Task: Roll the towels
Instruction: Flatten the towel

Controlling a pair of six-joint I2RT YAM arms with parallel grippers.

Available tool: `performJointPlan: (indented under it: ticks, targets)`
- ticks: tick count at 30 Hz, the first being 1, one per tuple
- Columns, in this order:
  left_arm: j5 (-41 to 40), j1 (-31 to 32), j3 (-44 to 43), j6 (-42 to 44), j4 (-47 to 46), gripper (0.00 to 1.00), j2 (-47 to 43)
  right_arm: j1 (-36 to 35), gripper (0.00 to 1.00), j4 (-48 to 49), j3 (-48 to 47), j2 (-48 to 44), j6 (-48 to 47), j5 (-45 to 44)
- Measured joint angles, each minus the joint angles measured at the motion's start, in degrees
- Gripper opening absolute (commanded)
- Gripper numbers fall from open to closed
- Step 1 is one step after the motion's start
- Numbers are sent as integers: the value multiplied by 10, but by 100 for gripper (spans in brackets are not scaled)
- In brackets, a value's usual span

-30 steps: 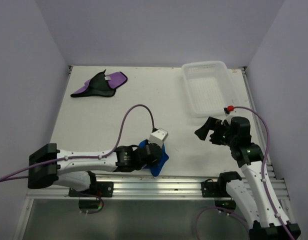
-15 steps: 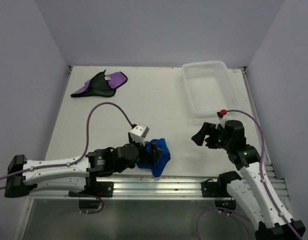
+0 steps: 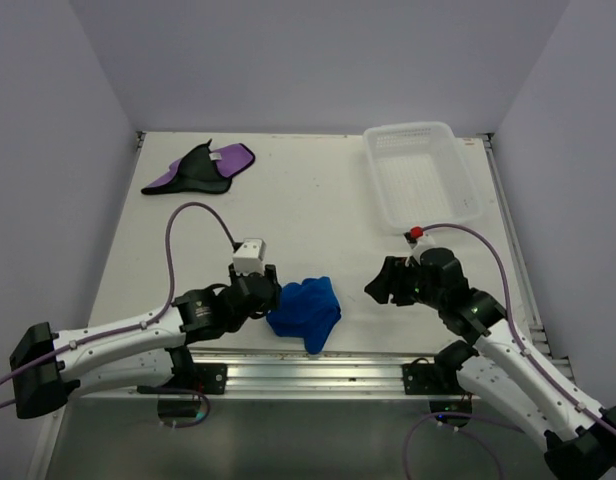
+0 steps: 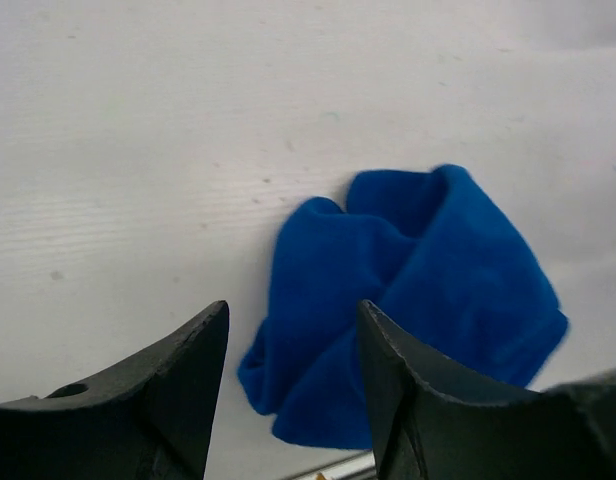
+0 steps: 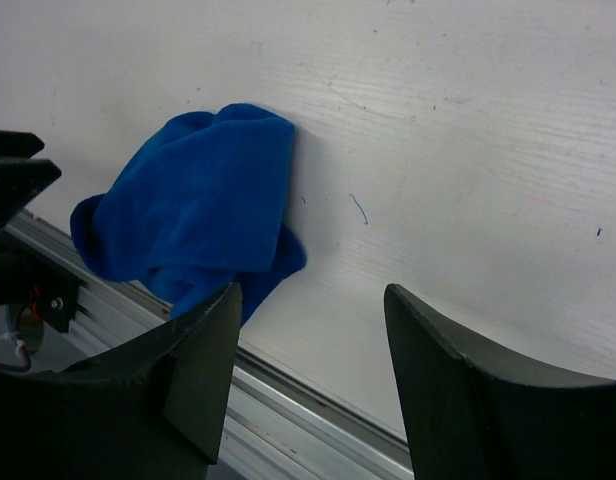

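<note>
The blue towel [image 3: 306,312] lies bunched in a loose heap near the table's front edge, with nothing holding it. My left gripper [image 3: 274,296] hovers just to its left, open and empty. In the left wrist view the blue towel [image 4: 408,300] shows beyond the left gripper [image 4: 293,310]. My right gripper [image 3: 381,286] stands open to the towel's right, a short gap away. The right wrist view has the blue towel [image 5: 188,220] up and to the left of the right gripper [image 5: 311,292]. The purple and black towel [image 3: 200,168] lies crumpled at the far left.
A white mesh basket [image 3: 420,175] stands at the far right of the table. The aluminium rail [image 3: 318,370] runs along the front edge just below the blue towel. Grey walls close in the table's sides.
My left gripper let go of the blue towel and drew back to the left, leaving it in a heap. My right arm swung down and left towards the towel.
</note>
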State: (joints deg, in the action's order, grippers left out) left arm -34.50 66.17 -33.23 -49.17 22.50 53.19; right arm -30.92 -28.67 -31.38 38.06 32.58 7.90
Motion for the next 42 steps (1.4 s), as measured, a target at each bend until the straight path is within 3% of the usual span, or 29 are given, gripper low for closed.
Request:
performJointPlan:
  ticks: [3,10,19,31,34,38,42]
  targets:
    - [2,-48,1,1,12,56,13,-13,63,2,0,-2,4,-13]
    - [38,-57,-5,8,13,56,68,-17,63,13,21,-7,15,-26]
    - [73,-58,-3,3,3,55,21,-24,62,16,31,-6,26,-29]
    - [139,-58,28,2,-25,40,18,-28,62,26,37,-6,33,-38]
    - [153,-58,43,2,-26,33,19,-28,62,27,38,-1,35,-40]
    - [163,-58,45,1,-30,11,22,-28,62,35,42,11,36,-39]
    - [164,-58,45,2,-33,3,21,-29,59,38,47,14,39,-39]
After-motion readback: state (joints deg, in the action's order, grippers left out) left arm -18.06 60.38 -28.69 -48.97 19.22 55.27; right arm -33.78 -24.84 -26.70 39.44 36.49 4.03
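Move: Just below and slightly back from the left hand is the near-left part of the blue towel; the towel's middle lies about 8 cm to that hand's right, 2 cm back and 5 cm below. The table's near edge runs some 12 cm behind the left hand. From the right hand, the towel's middle is roughly 17 cm to the left, 2 cm back and 7 cm down. Dipping about 3 cm after a short jog forward and left, the left hand rises almost to its starting height as it drifts back. It then sinks some 4 cm and draws back about 2 cm onto the towel's left part, fingertips tipping down about 10 degrees, and shuts its half-open fingers to pinch the cloth. The right hand lowers about 3 cm beside the towel, fingers still open. ##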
